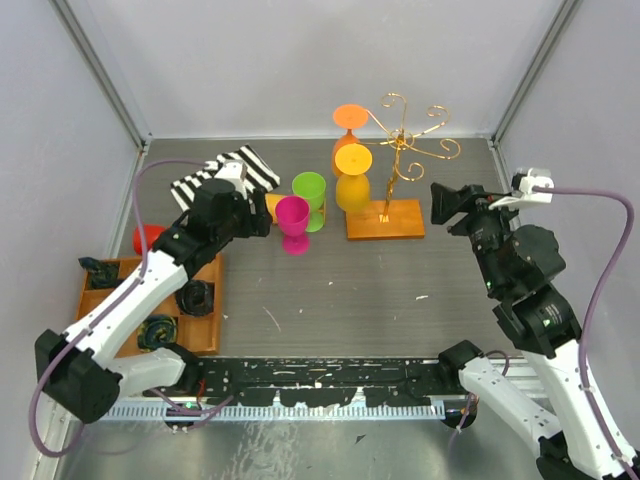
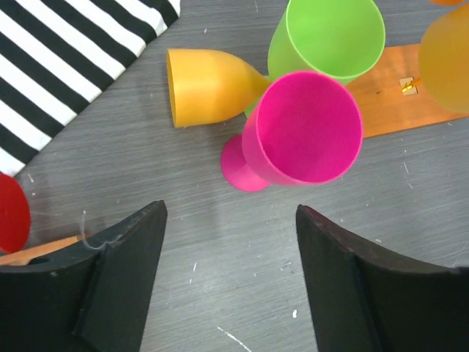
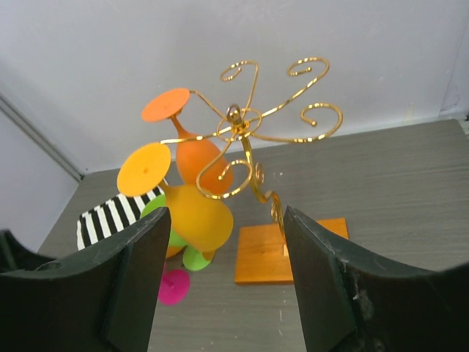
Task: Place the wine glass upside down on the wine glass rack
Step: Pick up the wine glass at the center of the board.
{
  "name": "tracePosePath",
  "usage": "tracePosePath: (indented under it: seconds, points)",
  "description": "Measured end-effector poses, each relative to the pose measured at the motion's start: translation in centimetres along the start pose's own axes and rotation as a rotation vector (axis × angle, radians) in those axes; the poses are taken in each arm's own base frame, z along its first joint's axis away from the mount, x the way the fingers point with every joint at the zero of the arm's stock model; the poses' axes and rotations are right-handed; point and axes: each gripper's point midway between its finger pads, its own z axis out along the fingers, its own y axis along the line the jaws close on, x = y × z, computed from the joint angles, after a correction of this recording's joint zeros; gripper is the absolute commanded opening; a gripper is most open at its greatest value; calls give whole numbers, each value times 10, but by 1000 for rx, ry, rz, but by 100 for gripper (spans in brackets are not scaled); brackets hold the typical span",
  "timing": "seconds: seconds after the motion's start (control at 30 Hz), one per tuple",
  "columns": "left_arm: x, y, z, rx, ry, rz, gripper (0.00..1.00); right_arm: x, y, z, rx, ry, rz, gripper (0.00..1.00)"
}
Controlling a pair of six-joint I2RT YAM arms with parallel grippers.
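The gold wire wine glass rack [image 1: 402,150] stands on its orange-brown base [image 1: 385,221] at the back. Two wine glasses hang upside down on its left arms, an orange one [image 1: 348,128] and a yellow-orange one [image 1: 352,178]. Left of the base a pink wine glass [image 1: 293,222] and a green one [image 1: 309,197] stand upright. A yellow glass [image 2: 209,86] lies on its side beside them. My left gripper [image 2: 231,213] is open and empty, just short of the pink glass [image 2: 304,128]. To the right of the rack [image 3: 249,132], my right gripper [image 3: 226,216] is also open and empty.
A black-and-white striped cloth [image 1: 225,173] lies at the back left. A compartmented wooden tray [image 1: 205,300] with dark objects sits under the left arm, and a red object [image 1: 147,238] lies behind it. Grey walls close in the table on three sides.
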Motion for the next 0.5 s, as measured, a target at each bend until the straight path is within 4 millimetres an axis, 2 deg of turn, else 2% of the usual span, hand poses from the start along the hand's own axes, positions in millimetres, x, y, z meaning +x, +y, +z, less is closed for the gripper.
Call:
tracePosePath:
  seconds: [0.07, 0.27, 0.5]
  points:
    - [0, -2, 10, -5, 12, -7, 67, 9, -2, -6, -6, 21, 3, 69]
    - [-24, -13, 34, -7, -16, -28, 63, 52, -14, -24, -12, 118, 24, 69]
    - [-12, -11, 60, -38, 33, -17, 56, 95, -21, -37, -16, 231, 55, 69]
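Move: The pink wine glass stands upright about 4 cm ahead of the left hand and 7 cm to its right, its middle some 10 cm lower. Beyond that glass, about 6 cm farther out and 4 cm more to the right, stands the green glass. From the left hand, the yellow glass on its side lies about 10 cm ahead and 3 cm right, the striped cloth 17 cm ahead and 8 cm left. From the right hand, the pink glass is roughly 10 cm ahead, 27 cm left and 30 cm below. The pink glass is what the left hand closes in on: it reaches forward and somewhat right, about 6 cm, nearly level and then dipping a couple of centimetres, to the glass's left side, its fingers narrowing but still well open. The empty right hand sinks some 10 cm and draws back a little, its fingers tipping down. ##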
